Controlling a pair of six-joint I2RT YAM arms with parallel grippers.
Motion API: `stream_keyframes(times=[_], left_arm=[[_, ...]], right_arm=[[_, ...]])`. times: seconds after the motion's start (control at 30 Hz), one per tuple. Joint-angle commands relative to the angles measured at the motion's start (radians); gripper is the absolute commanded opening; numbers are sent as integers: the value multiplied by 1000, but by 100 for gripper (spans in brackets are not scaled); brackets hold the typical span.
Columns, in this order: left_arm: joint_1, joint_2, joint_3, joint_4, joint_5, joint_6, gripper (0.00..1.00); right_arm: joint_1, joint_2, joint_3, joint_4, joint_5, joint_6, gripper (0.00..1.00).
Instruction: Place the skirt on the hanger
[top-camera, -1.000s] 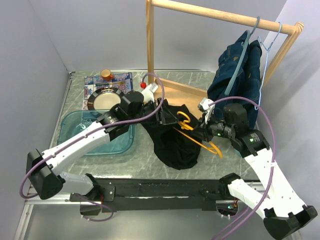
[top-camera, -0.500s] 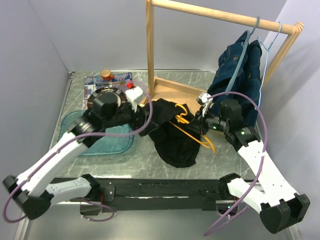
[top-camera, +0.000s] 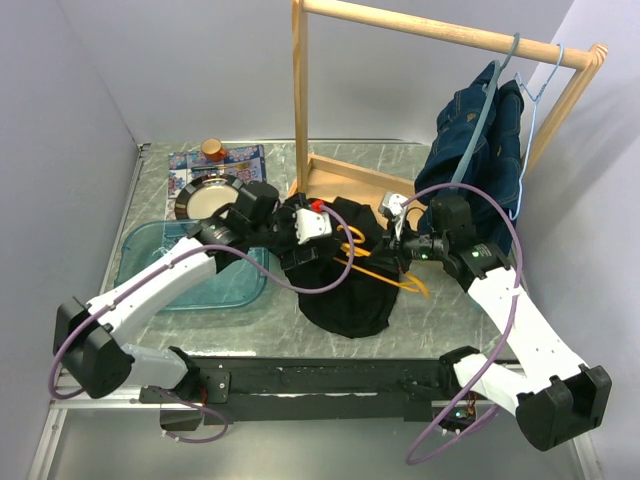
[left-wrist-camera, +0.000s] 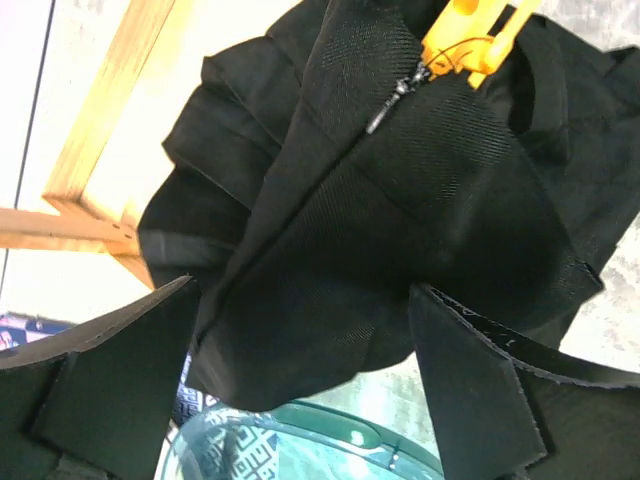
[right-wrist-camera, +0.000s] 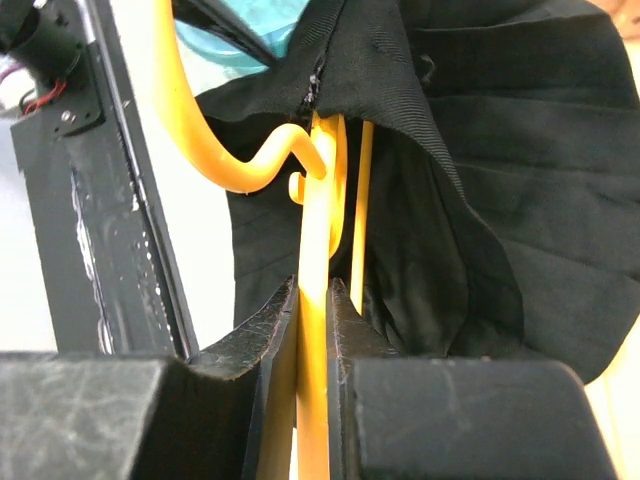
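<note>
The black skirt (top-camera: 350, 295) lies bunched on the table, its waist draped over the yellow hanger (top-camera: 372, 262). My right gripper (top-camera: 397, 247) is shut on the hanger's bar (right-wrist-camera: 315, 350), its jaws pressed on either side of it (right-wrist-camera: 315, 292), with the hook curving up to the left and skirt fabric (right-wrist-camera: 500, 150) to the right. My left gripper (top-camera: 303, 245) is open at the skirt's upper left edge. In the left wrist view its fingers (left-wrist-camera: 150, 370) stand wide apart around a fold of the skirt (left-wrist-camera: 380, 200) without pinching it, and the hanger (left-wrist-camera: 470, 40) shows at the top.
A wooden clothes rack (top-camera: 298, 100) stands behind, its base (left-wrist-camera: 100, 130) close to the skirt. A denim garment (top-camera: 480, 150) hangs on a blue hanger at its right end. A teal bin (top-camera: 190, 270), a plate (top-camera: 210, 198) and an orange-lidded can (top-camera: 212, 148) sit on the left.
My left gripper let go of the skirt, opened wide, swung away to the left, then came back to the skirt's left edge. The right gripper moved the hanger slightly back and left.
</note>
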Motion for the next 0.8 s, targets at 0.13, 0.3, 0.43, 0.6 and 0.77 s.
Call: stream_keyframes(times=[0.13, 0.3, 0.43, 0.6, 0.77], left_arm=[[-1, 34, 80, 19, 149, 59, 59], [-4, 59, 91, -4, 291, 21, 48], [-7, 67, 82, 9, 422, -34, 43], [-19, 51, 43, 100, 508, -123, 40], [-18, 42, 19, 150, 552, -180, 29]], right_arm=[[-3, -25, 84, -46, -183, -170, 0], [-3, -11, 103, -86, -225, -216, 0], [-3, -1, 114, -85, -242, -207, 0], [-3, 22, 127, -92, -260, -201, 0], [-3, 21, 134, -89, -283, -187, 0]])
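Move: The left hand, open, is bound for the black skirt's waistband by its zipper, about 6 cm to its right, 3 cm back and near its own height. The yellow hanger's neck is some 8 cm right and 1 cm back; the rack's tray is roughly 17 cm ahead, 12 cm right; the blue bin some 23 cm left, 3 cm ahead, both about 12 cm lower. From the right hand, that waistband is about 7 cm left and 1 cm back. The left fingers close to under half their opening about the skirt's waistband beside the zipper, while the left hand draws back and to the right by some 7 cm in all, ending slightly higher and turned clockwise about 20 degrees. The right hand keeps its grip on the yellow hanger, easing back and a little up, about 3 cm, and turning roughly 10 degrees counter-clockwise. ##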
